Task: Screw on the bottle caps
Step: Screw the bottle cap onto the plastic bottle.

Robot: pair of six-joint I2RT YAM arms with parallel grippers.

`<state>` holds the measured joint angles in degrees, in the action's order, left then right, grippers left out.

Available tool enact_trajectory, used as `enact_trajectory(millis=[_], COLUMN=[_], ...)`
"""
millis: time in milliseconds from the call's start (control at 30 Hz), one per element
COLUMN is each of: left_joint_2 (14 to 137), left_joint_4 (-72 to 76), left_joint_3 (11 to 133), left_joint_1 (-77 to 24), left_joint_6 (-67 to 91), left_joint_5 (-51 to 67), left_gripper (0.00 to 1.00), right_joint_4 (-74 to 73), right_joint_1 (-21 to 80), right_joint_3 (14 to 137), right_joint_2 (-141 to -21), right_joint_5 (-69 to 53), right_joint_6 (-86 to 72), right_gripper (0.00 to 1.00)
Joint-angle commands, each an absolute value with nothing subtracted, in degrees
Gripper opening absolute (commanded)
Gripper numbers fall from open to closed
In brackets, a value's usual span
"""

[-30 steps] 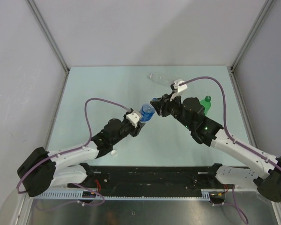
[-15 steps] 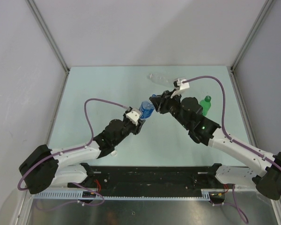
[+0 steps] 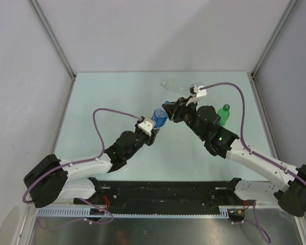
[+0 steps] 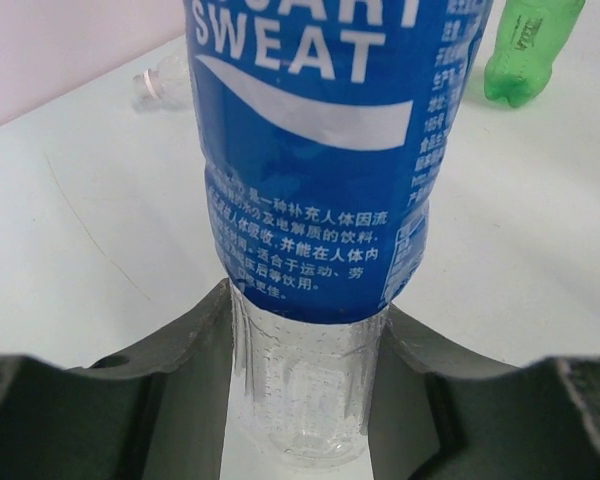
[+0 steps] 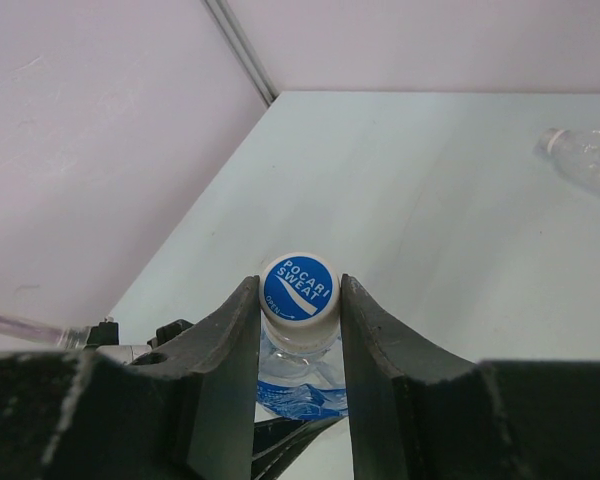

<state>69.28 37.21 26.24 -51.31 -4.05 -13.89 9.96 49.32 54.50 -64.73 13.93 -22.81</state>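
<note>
The clear bottle with the blue label [image 3: 159,117] is held off the table between both arms. My left gripper [image 4: 305,390] is shut on its clear lower end, one finger on each side; in the top view the left gripper [image 3: 155,125] sits just below-left of the bottle. The bottle's white cap with a blue printed top [image 5: 298,289] sits on the neck. My right gripper [image 5: 298,300] is shut on this cap, fingers pressed against both sides, and shows at the bottle's upper right [image 3: 166,108]. The blue-label bottle [image 4: 320,150] fills the left wrist view.
A green bottle [image 3: 224,114] stands upright behind the right arm, also seen in the left wrist view [image 4: 525,50]. A clear unlabelled bottle [image 3: 172,85] lies on its side at the back of the table [image 3: 107,97], seen too from the right wrist [image 5: 585,155].
Both arms have carried the blue-label bottle a little farther from the bases, and the left arm has stretched out more. Both grips are unchanged.
</note>
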Motion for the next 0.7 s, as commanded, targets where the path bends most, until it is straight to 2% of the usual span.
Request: enact_trajectory(millis=[0,67,133,233,333,400,433,500,667], left_joint_2=[68.3,68.27,68.15,68.04,67.96,67.81,67.79,67.77,67.56], left_joint_4=[55.06,55.1,55.08,55.03,55.02,55.02,55.02,55.02,55.02], left_joint_3=[31.08,30.62,30.07,29.38,28.95,28.71,28.63,28.47,27.67], left_joint_1=[-52.38,-52.4,-52.39,-52.43,-52.4,-52.41,-52.4,-52.41,-52.28], left_joint_6=[-3.95,-3.47,-2.89,-2.45,-2.18,-1.71,-1.51,-1.37,-2.41], left_joint_5=[-14.7,-14.95,-15.01,-15.04,-15.16,-14.67,-14.45,-14.47,-14.59], left_gripper=[0.0,0.0,0.0,0.0,0.0,0.0,0.0,0.0,0.0], right_joint_4=[2.04,1.98,2.19,2.66,3.65,4.34,4.54,4.39,2.53], right_joint_1=[51.82,52.09,52.4,52.88,53.6,54.38,54.7,55.27,55.58], right_joint_3=[53.7,53.68,53.63,53.65,53.67,53.69,53.7,53.7,52.96], right_joint_2=[-66.26,-65.41,-64.6,-63.1,-61.51,-60.69,-60.36,-59.85,-57.21], right_joint_5=[8.58,8.85,9.02,9.49,9.77,9.82,9.92,9.86,7.72], right_joint_6=[-23.19,-21.66,-20.29,-18.99,-16.83,-15.13,-14.33,-12.9,-9.83], right_gripper=[0.13,0.15,0.22,0.47,0.67,0.88,0.94,0.98,0.99])
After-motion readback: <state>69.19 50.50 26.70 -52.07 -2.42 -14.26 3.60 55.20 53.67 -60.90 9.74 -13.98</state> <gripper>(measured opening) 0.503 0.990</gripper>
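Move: The white-and-blue cap is on the neck of the upright blue-labelled plastic bottle, already pinched between the right fingertips, right at that hand point; the bottle's middle is about 9 cm below and 2 cm left. From the left hand, which grips the lower body, the cap is 16 cm above, 5 cm right and 1 cm ahead. The green bottle stands roughly 10 cm ahead and 31 cm right of the right hand, some 23 cm lower. The cap is let go: the right fingers spread from their pinch to wide open while that hand draws back about 5 cm and a little left, turning counter-clockwise some 10 degrees and rolling slightly left side down. Meanwhile the left hand keeps its grip on the lower body and lifts the bottle about 6 cm, tipping it some 15 degrees, top to the left and slightly back. ##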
